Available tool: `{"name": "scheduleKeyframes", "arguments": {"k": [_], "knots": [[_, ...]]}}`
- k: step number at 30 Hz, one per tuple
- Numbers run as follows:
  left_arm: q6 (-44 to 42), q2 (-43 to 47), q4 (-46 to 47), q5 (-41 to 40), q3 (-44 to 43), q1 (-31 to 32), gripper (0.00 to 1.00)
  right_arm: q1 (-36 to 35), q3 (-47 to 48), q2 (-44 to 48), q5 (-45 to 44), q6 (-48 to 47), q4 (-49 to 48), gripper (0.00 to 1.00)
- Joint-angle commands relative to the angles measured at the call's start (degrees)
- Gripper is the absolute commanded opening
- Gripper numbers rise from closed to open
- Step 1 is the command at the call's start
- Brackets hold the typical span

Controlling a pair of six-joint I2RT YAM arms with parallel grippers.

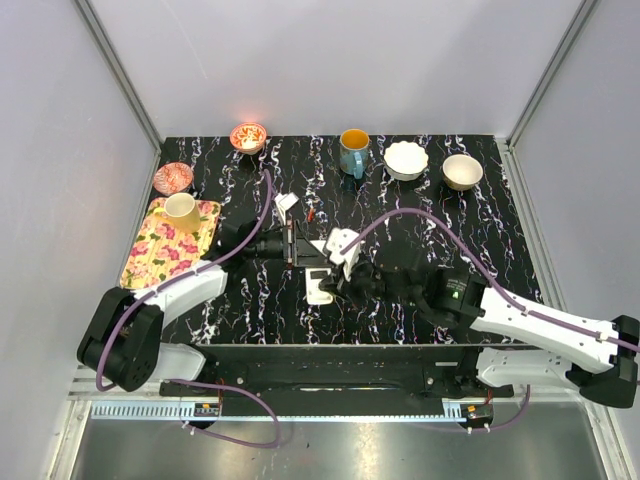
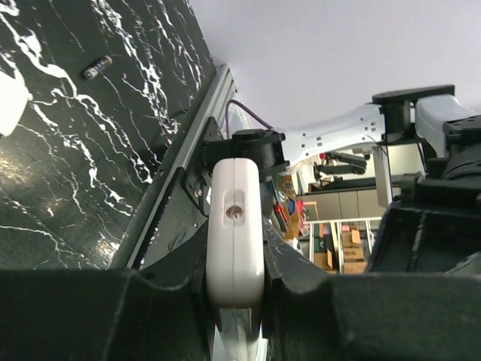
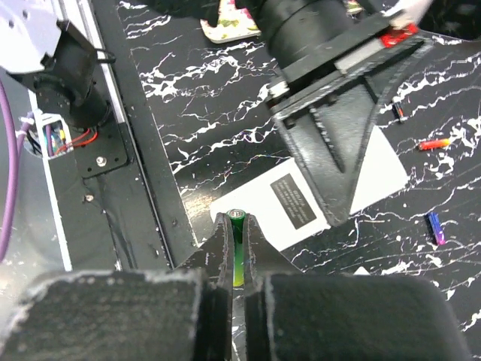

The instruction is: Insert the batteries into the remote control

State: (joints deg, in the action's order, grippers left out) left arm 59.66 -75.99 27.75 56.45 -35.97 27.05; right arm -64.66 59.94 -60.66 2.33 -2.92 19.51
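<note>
My left gripper (image 1: 292,243) (image 2: 234,259) is shut on the white remote control (image 2: 234,226), held on edge above the table. From the right wrist view its white face (image 3: 397,34) shows between those fingers. My right gripper (image 1: 330,278) (image 3: 237,226) is shut on a green battery (image 3: 237,244), whose metal tip pokes out past the fingertips. It hovers over the edge of a flat white piece with a black label (image 3: 301,203) (image 1: 318,287). Loose batteries lie on the table: a reddish-orange one (image 3: 434,143), a bluish one (image 3: 434,228) and a dark one (image 3: 398,111) (image 2: 98,68).
A floral tray (image 1: 160,255) with a yellow cup (image 1: 182,212) sits at the left. Along the back stand a pink bowl (image 1: 173,178), an orange bowl (image 1: 248,136), a blue mug (image 1: 353,150), a white bowl (image 1: 406,160) and a beige bowl (image 1: 462,172).
</note>
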Motion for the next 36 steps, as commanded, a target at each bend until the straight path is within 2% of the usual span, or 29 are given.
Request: {"name": "scheduleKeyframes", "arguments": {"k": [1, 4, 8, 15, 18, 22, 36], "knots": [[-0.78, -0.04, -2.61, 6.74, -4.99, -0.15, 0.0, -4.06, -2.28, 2.39, -3.92, -8.06, -7.37, 0.0], [-0.16, -0.48, -5.85, 7.62, -6.13, -0.24, 0.0, -4.77, -0.18, 2.13, -0.76, -10.87, -5.54, 0.0], [1.95, -1.27, -5.77, 7.98, -5.52, -0.15, 0.0, -5.65, 2.46, 0.03, -1.62, -12.81, -3.43, 0.0], [4.41, -0.92, -4.02, 7.1, -4.55, -0.07, 0.0, -6.88, 2.19, -1.73, -0.66, -13.78, -6.32, 0.0], [3.54, -0.13, -5.07, 7.19, -5.16, -0.07, 0.0, -7.41, 2.81, -3.67, -0.13, -14.31, -5.88, 0.0], [-0.33, 0.75, -11.47, 6.92, -6.84, 0.02, 0.0, -7.67, 2.72, -4.99, 0.04, -14.84, -6.06, 0.0], [-0.68, 2.25, -11.66, 7.8, -7.19, 1.6, 0.0, -8.2, 4.57, -8.07, 1.72, -17.47, -1.58, 0.0]]}}
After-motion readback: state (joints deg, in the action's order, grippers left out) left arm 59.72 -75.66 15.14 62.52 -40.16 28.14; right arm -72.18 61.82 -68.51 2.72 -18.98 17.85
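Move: The remote control's open battery bay lies about 4 cm to the left of the right hand, 2 cm ahead and some 7 cm below. From the left hand, which already grips the remote, the bay is 4 cm back and 1 cm to the right, at its height. Down on the table, from the right hand, the battery cover lies some 8 cm ahead and 6 cm right, the blue battery 18 cm ahead and 3 cm right. The open bay of the remote is approached by the green battery still pinched in the right fingers: the hand first slips back about 2 cm, then goes left about 4 cm and finally sinks, turning some 20 degrees on the way, partly counter-clockwise. Meanwhile the left hand, keeping its grip, eases the remote back 2.5 cm and rolls it slightly, front edge down. ##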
